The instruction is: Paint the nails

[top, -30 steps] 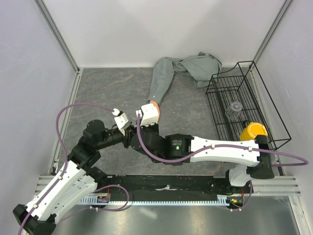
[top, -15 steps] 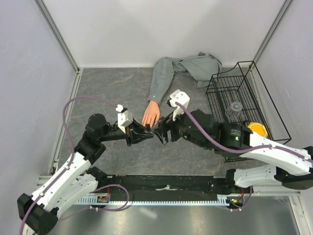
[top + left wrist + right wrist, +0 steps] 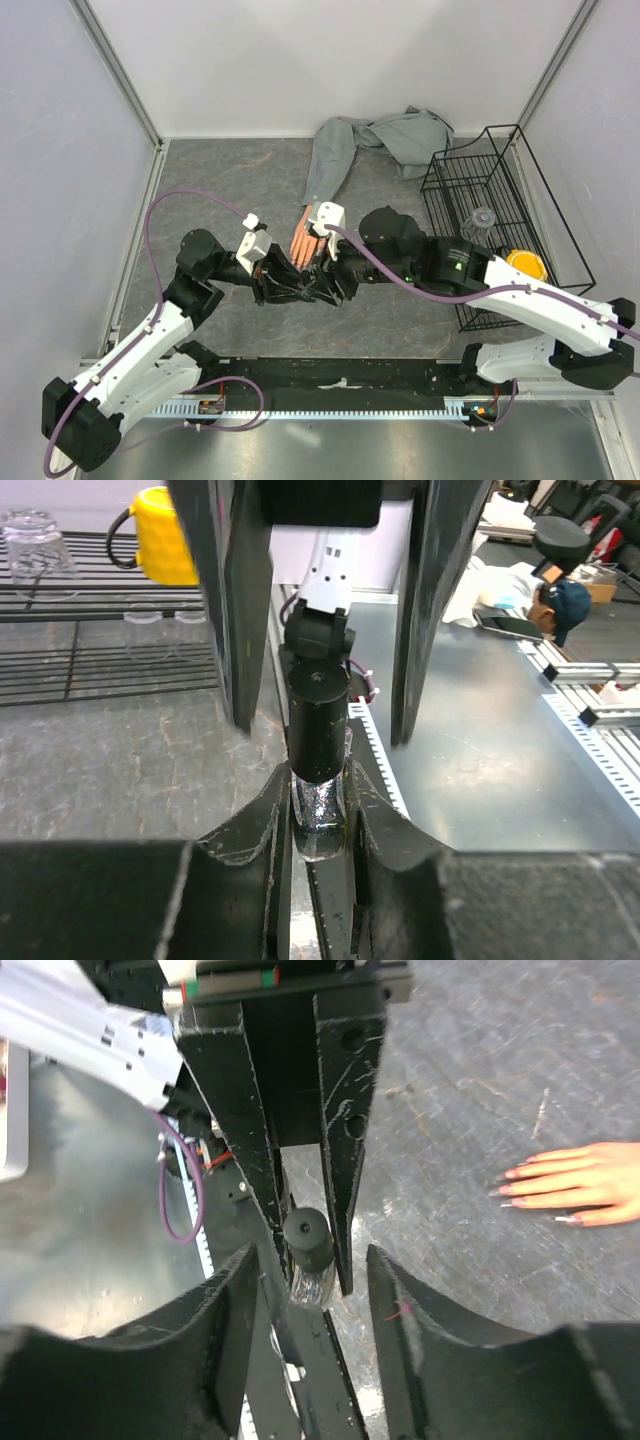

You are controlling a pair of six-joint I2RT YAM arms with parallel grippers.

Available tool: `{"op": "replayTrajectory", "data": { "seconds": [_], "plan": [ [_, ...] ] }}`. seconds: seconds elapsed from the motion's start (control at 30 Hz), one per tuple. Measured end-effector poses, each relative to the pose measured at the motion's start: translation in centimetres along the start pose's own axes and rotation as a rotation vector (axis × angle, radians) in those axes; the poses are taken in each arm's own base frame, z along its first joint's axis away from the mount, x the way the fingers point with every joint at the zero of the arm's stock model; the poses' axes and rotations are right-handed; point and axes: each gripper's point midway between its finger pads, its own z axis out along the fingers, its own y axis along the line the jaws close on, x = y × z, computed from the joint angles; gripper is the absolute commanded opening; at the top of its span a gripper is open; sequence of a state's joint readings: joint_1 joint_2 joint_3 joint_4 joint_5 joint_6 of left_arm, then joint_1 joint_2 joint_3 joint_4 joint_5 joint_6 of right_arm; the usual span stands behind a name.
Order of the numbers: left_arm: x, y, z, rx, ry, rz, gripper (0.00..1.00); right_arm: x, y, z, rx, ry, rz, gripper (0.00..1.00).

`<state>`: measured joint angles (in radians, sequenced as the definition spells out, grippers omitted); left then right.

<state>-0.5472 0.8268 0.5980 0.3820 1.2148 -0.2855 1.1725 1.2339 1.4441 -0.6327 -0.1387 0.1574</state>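
Note:
A peach mannequin hand point(image 3: 303, 240) with a grey sleeve point(image 3: 328, 170) lies palm down mid-table. Its pinkish nails point(image 3: 510, 1173) show at the right edge of the right wrist view. Just in front of the hand, my left gripper point(image 3: 287, 283) point(image 3: 320, 815) is shut on a small glittery bottle point(image 3: 320, 810) with a black cap point(image 3: 318, 720) point(image 3: 307, 1237). My right gripper point(image 3: 322, 285) point(image 3: 312, 1295) faces it, open. Its fingers point(image 3: 235, 600) stand on either side of the cap with a gap on each side.
A black wire rack point(image 3: 500, 175) stands at the right with a clear glass point(image 3: 481, 222) and a yellow cup point(image 3: 518, 268) in it. The rest of the grey shirt point(image 3: 405, 135) is bunched at the back. White walls enclose the table.
My right arm swung from over the hand to the right, then came in facing the left gripper, its open fingers now flanking the bottle's cap. The left gripper shifted slightly right, still holding the bottle.

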Motion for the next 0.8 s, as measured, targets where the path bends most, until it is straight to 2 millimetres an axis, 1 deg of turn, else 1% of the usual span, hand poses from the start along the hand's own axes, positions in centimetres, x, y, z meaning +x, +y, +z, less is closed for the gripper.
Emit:
{"op": "replayTrajectory", "data": {
  "seconds": [0.13,0.17,0.23,0.47,0.53,0.63,0.73,0.77,0.8],
  "plan": [
    [0.0,-0.2,0.0,0.017,0.002,-0.005,0.02,0.8,0.1,1.0,-0.031,0.042,-0.013,0.44],
    [0.1,-0.2,0.0,0.020,0.004,-0.010,0.02,0.8,0.1,1.2,-0.039,0.050,-0.015,0.40],
    [0.1,-0.2,0.0,0.022,0.005,-0.015,0.02,0.7,0.1,1.2,-0.045,0.053,-0.020,0.39],
    [0.1,-0.1,0.1,0.024,0.005,-0.019,0.02,-0.7,0.3,0.7,-0.049,0.021,-0.029,0.40],
    [0.2,-0.1,0.1,0.024,0.006,-0.023,0.02,-0.8,0.2,0.6,-0.048,0.018,-0.029,0.38],
    [0.2,0.0,0.1,0.023,0.007,-0.029,0.02,-0.8,0.2,0.6,-0.047,0.019,-0.029,0.29],
    [0.3,-0.1,0.1,0.026,0.008,-0.030,0.02,-0.8,0.2,0.7,-0.046,0.020,-0.030,0.13],
    [0.3,-0.1,0.1,0.026,0.008,-0.031,0.02,-0.8,0.1,0.7,-0.044,0.022,-0.031,0.02],
    [0.3,-0.1,0.1,0.026,0.009,-0.032,0.02,-0.8,0.0,0.8,-0.042,0.022,-0.032,0.00]
  ]
}}
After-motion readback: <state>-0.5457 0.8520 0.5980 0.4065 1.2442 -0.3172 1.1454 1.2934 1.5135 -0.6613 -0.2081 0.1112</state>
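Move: Between the right hand's half-open fingers stands the black cap of the nail polish bottle, about 1 cm left of the hand point and level with it fore-and-aft and in height. The clear bottle hangs some 3 cm below the cap, held in the left fingers, so the cap sits about 3 cm above the left hand point. The mannequin hand lies roughly 13 cm ahead of the right hand, 2 cm left and some 30 cm down on the table. Easing about 1 cm left over the bottle's cap, the right hand dips roughly 1 cm, then rises about 1.5 cm and settles while its fingers narrow in two stages. From about half open they end pinching the black cap from both sides. The left hand holds still and keeps its grip on the glass bottle below. ##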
